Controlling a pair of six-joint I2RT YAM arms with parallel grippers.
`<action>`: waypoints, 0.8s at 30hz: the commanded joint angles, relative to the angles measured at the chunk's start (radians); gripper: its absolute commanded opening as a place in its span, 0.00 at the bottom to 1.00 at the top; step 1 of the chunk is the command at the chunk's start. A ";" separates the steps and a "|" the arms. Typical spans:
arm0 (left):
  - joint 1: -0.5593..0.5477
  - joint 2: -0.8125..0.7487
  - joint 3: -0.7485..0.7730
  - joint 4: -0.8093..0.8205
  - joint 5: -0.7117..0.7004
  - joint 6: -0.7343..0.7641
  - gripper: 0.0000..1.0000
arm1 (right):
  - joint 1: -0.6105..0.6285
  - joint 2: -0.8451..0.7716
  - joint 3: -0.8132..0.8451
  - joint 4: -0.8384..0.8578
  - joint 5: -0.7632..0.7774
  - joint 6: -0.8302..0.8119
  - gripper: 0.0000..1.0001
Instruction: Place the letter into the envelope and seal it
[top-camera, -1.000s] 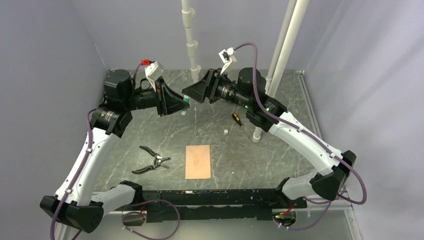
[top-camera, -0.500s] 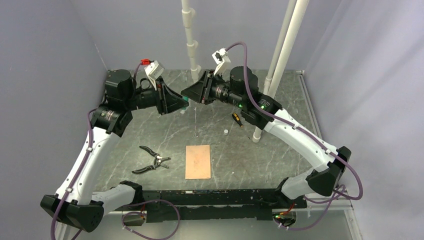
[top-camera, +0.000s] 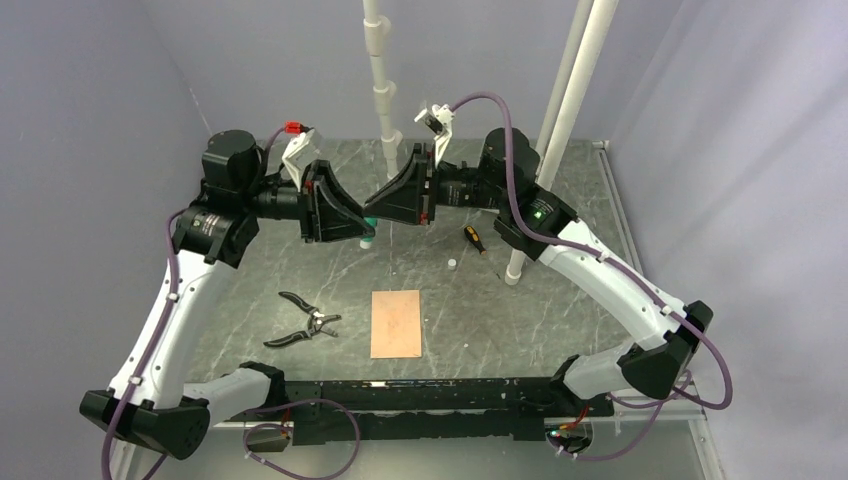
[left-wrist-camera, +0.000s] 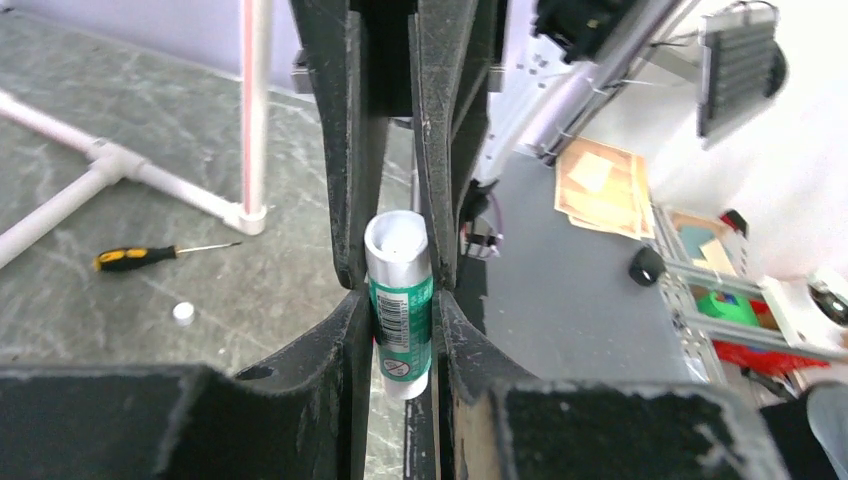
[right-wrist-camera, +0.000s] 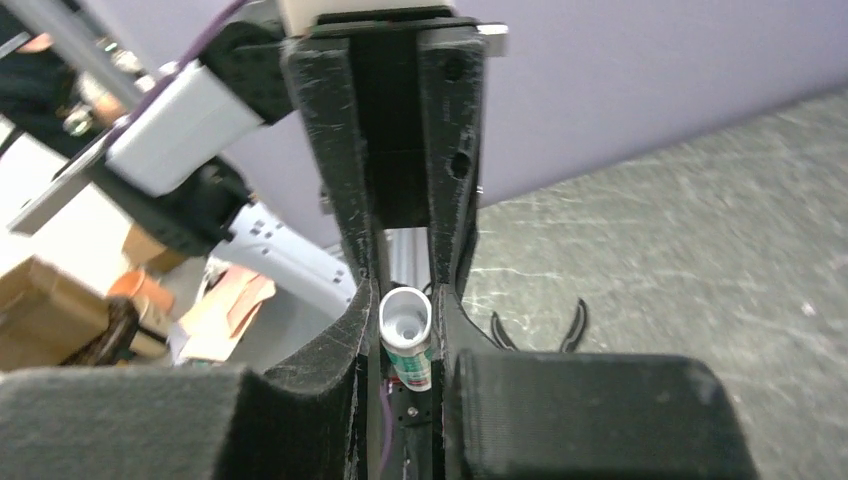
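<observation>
A green-and-white glue stick hangs in mid-air above the back of the table, gripped from both sides. My left gripper is shut on its green body. My right gripper faces it tip to tip and is shut on the stick's white end. In the top view the left gripper and right gripper meet at the stick. A flat pinkish-tan paper rectangle lies near the front of the table; no flap shows, so I cannot tell whether it is the letter or the envelope.
Black pliers lie left of the paper. A yellow-and-black screwdriver and a small white cap lie at the back right. White pipes stand upright at the back, one foot near the screwdriver.
My right gripper has turned, moved nearer the front and closed on the stick's white end. The left gripper shifted slightly nearer, still holding the stick.
</observation>
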 joint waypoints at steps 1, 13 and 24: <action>-0.016 -0.021 0.013 0.040 0.214 -0.014 0.02 | -0.003 -0.032 -0.014 0.254 -0.258 -0.032 0.00; -0.016 -0.042 0.000 0.147 -0.031 -0.103 0.02 | -0.003 -0.080 -0.032 0.126 0.143 -0.007 0.76; -0.016 -0.086 -0.022 0.116 -0.605 -0.152 0.02 | 0.026 -0.130 -0.126 0.054 0.541 0.155 0.80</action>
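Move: The glue stick stands roughly upright in both grippers: its middle is at the left gripper's pads and about 3 cm below the right gripper's pads, which are shut on its upper end. Well below, some 38 cm down on the table, the envelope lies about 2 cm back and 3 cm right of the left hand. The white cap is roughly 12 cm ahead and 15 cm right of it, the pruners about 2 cm back and 15 cm left. Keep the left grip on the glue stick and draw both hands back 3 to 4 cm, turning the left slightly clockwise and the right counter-clockwise. Then open the right fingers wide off its upper end and swing both hands forward about 8 cm, left turning counter-clockwise, right clockwise some 30 degrees and easing a little to the right. ##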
